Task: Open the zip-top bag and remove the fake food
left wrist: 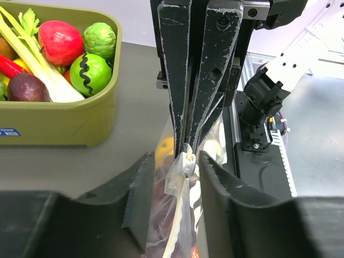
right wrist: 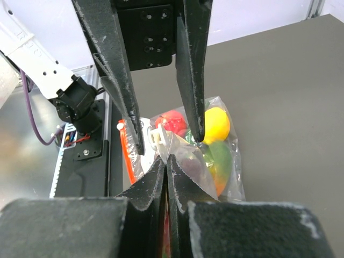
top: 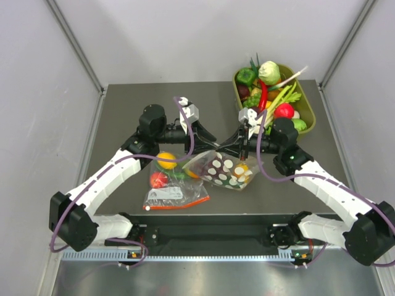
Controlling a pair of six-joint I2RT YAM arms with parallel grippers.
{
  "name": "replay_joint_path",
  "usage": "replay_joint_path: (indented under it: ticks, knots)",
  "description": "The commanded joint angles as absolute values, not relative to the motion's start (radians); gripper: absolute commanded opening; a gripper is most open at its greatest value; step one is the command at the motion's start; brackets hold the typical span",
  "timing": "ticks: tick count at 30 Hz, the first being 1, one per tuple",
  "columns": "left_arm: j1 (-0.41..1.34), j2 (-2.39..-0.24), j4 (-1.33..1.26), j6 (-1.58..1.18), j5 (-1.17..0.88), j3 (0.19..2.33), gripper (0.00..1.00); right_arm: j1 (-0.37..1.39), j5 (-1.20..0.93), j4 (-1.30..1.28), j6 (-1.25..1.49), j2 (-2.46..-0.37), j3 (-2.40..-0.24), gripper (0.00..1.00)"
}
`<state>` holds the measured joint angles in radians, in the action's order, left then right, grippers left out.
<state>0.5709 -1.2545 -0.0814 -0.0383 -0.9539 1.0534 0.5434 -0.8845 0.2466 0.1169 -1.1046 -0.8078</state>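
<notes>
The polka-dot zip-top bag (top: 225,169) hangs lifted between both grippers above the table's middle. My right gripper (right wrist: 166,158) is shut on the bag's top corner, right beside the white zip slider (right wrist: 158,137). My left gripper (left wrist: 177,161) is open, one finger on each side of the slider (left wrist: 186,161), with a gap either side. The fake food is inside the bag: a yellow piece (top: 241,169) shows through the plastic, also yellow-orange (left wrist: 164,150) in the left wrist view, with something dark beside it.
A plain clear bag (top: 176,194) with a red zip strip and round yellow, red and green fruits lies on the table just left of and under the lifted bag. An olive tray (top: 308,120) of toy vegetables stands at the back right.
</notes>
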Motion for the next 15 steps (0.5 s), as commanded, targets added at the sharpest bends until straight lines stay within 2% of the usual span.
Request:
replay_joint_path:
  ticks: [1,2,3,7,10,15]
  knots:
    - [0.574,-1.261,-0.087,-0.014,-0.966,1.066,0.4,0.557,-0.891,0.341,0.126,-1.092,-0.874,0.0]
    - [0.574,-1.264,-0.086,-0.012,-0.966,1.066,0.37,0.557,-0.891,0.347,0.127,-1.092,-0.874,0.0]
    - [0.575,-1.266,-0.083,-0.009,-0.968,1.068,0.27,0.557,-0.893,0.35,0.132,-1.091,-0.871,0.0]
    - [0.575,-1.275,-0.066,-0.009,-0.969,1.068,0.1,0.557,-0.888,0.359,0.137,-1.085,-0.871,0.0]
    - [0.574,-1.276,-0.051,0.02,-0.963,1.066,0.04,0.557,-0.871,0.37,0.146,-1.068,-0.867,0.0]
    - [0.575,-1.275,-0.032,0.031,-0.943,1.065,0.02,0.557,-0.805,0.354,0.134,-1.028,-0.864,0.0]
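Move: The zip slider of the dotted bag sits between the left hand's parted fingers, level fore and aft, about 1 cm right and 1 cm below. The dotted bag's body hangs some 6 cm back, 4 cm right and 9 cm down; the flat bag on the table lies about 10 cm back, 15 cm left and 20 cm below. From the right hand, which pinches the zip edge, the slider is about 2 cm left, level front to back. The left hand sinks about half a centimetre, closing its half-open fingers onto the slider; the right keeps its pinch. ##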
